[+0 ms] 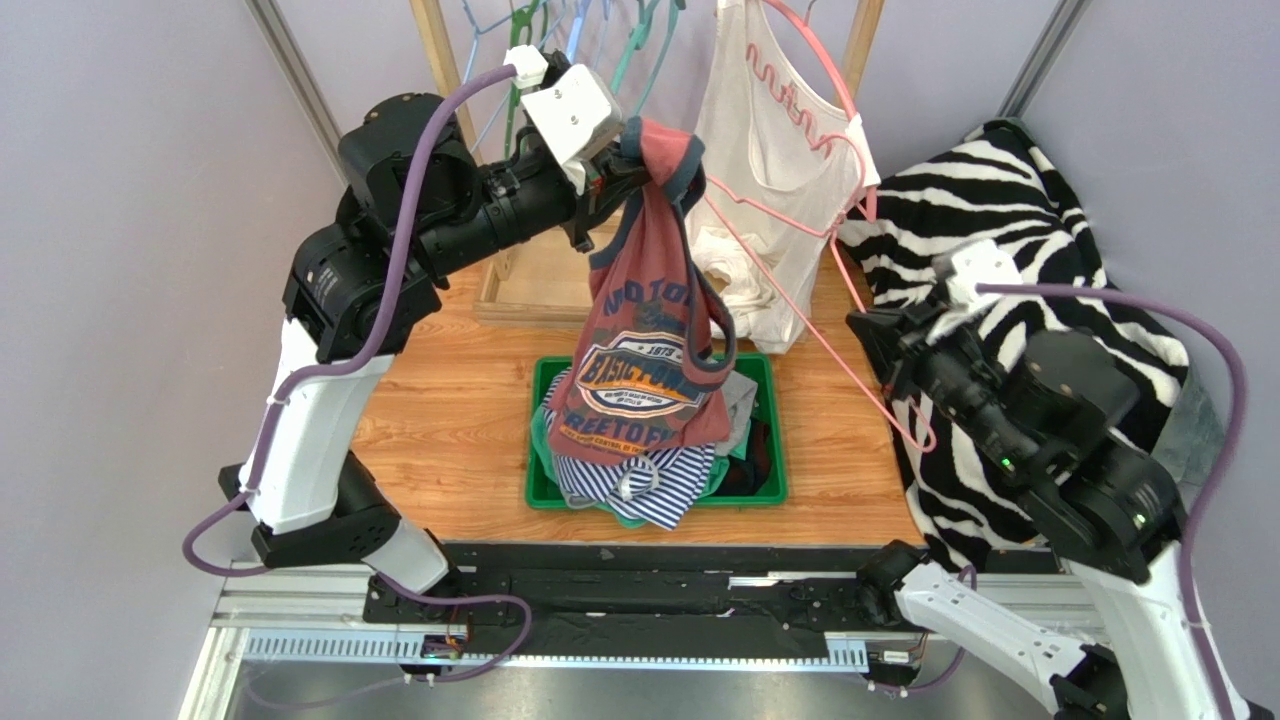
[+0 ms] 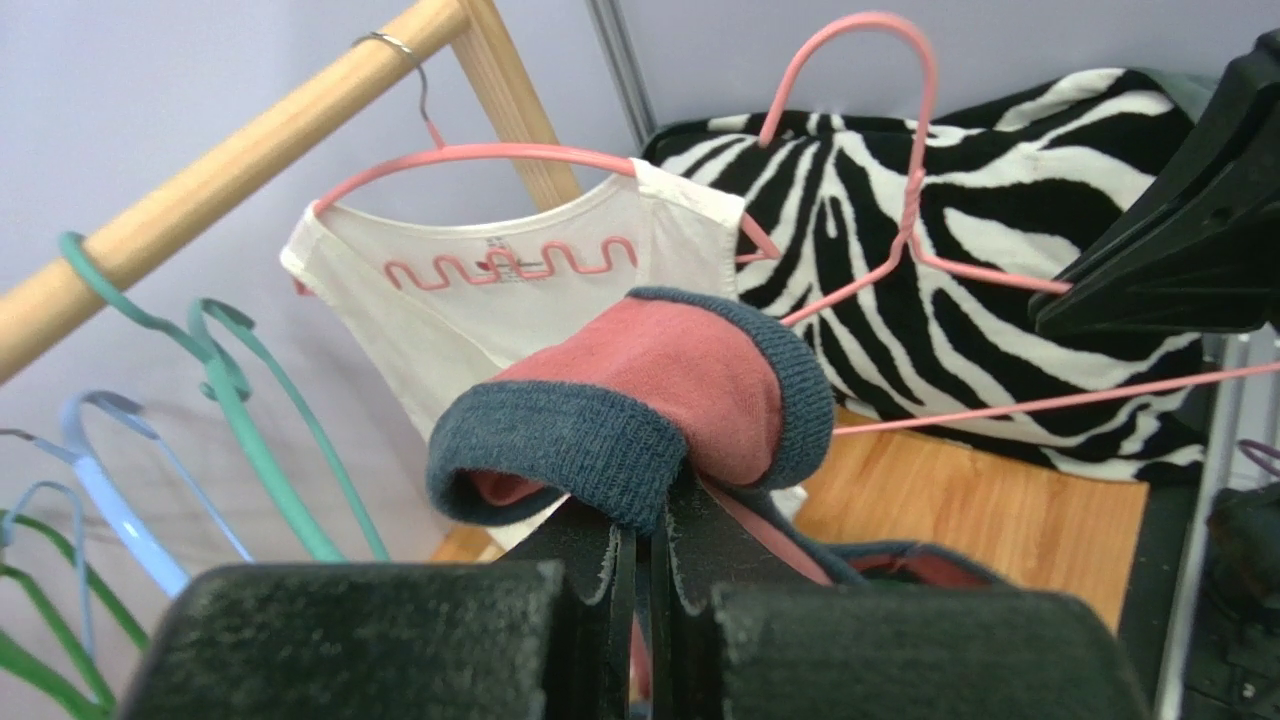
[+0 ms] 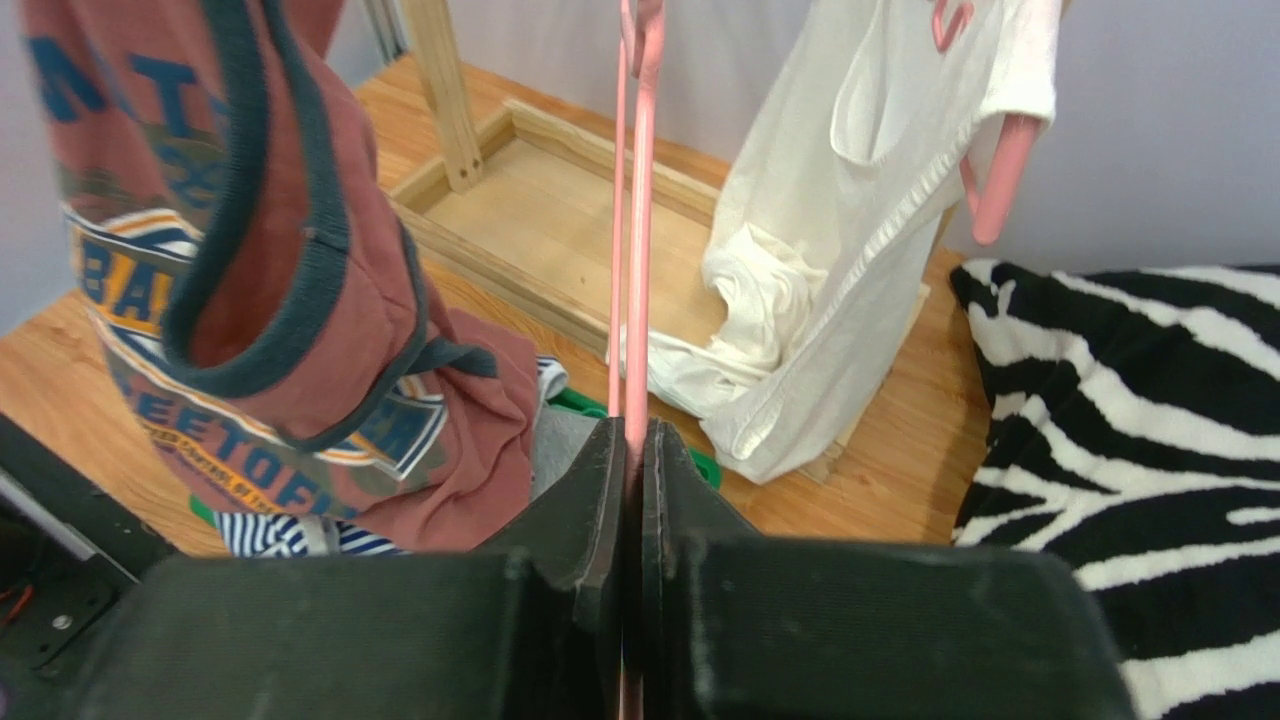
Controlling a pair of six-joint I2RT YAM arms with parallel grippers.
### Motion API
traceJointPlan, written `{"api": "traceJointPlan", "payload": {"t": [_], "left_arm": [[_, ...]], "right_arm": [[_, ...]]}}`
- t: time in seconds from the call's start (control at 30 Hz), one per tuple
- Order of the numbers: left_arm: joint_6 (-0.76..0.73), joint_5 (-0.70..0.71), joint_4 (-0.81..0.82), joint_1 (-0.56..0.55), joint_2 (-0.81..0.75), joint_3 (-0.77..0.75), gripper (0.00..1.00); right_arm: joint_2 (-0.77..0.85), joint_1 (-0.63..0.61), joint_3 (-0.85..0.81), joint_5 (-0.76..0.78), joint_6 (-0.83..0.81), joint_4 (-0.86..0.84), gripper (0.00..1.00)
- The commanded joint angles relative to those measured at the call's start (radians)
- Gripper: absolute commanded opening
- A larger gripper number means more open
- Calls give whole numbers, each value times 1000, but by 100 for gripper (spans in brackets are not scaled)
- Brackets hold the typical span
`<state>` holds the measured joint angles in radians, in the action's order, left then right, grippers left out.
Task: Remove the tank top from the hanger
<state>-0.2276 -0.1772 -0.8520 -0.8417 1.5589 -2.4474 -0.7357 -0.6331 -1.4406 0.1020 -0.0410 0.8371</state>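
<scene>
A red tank top (image 1: 646, 360) with dark teal trim and a blue print hangs from my left gripper (image 1: 624, 158) above the basket. That gripper (image 2: 654, 525) is shut on the folded strap (image 2: 661, 390). My right gripper (image 1: 887, 338) is shut on the thin wire of a pink hanger (image 3: 637, 225), pinched between its fingers (image 3: 631, 443). In the right wrist view the hanger wire stands just right of the tank top (image 3: 301, 300), apart from it. The hanger's hook (image 2: 842, 30) rises free in front of the zebra cloth.
A green basket (image 1: 774, 435) below holds striped and grey clothes. A white top (image 1: 766, 165) hangs on another pink hanger from the wooden rail (image 2: 226, 165), beside empty green and blue hangers (image 1: 571, 30). A zebra-print cloth (image 1: 1037, 225) covers the right side.
</scene>
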Motion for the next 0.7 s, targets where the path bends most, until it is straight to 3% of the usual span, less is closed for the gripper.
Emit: {"api": "traceJointPlan", "payload": {"t": [0.0,0.17,0.27,0.4,0.67], "left_arm": [[-72,19,24,0,-29,14,0],[-73,-54,-18,-2,-152,409,0],[-96,-73,-74,-10,-172,557,0],[-113,-82,-177,-13,-140,617,0],[-160,-99,-160,-82,-160,836,0]], "right_arm": [[-82,-2,-26,103,33,-16,0],[-166,10,-104,122,79,-24,0],[-226,26,-155,108,98,-13,0],[-295,39,-228,91,107,-10,0],[-427,105,-311,45,139,-21,0]]}}
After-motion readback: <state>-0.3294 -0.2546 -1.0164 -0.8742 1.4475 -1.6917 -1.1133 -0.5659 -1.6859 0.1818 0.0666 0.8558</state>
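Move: The left hand holds the red tank top by its top end, with the green bin some 55 cm below, about 2 cm back and 3 cm to the right. Ahead stand the white tank top (22 cm out, 14 cm to the right, 25 cm lower) and the wooden stand base (24 cm straight ahead, 56 cm lower). From the right hand, holding the pink hanger, the white tank top is roughly 22 cm ahead, 8 cm left and 10 cm lower, and the bin about 4 cm ahead, 20 cm left and 40 cm lower. After barely a pause the left hand drops almost straight down towards the bin, about 28 cm with a slight late draw back, its fingers keeping their grip on the red tank top while the wrist tips them from level to some 45 degrees downward. Meanwhile the right hand, fingers still shut on the empty pink hanger, carries it forward about 9 cm and a little left towards the white tank top, dipping briefly and coming back up to its old height as it turns slightly clockwise. ##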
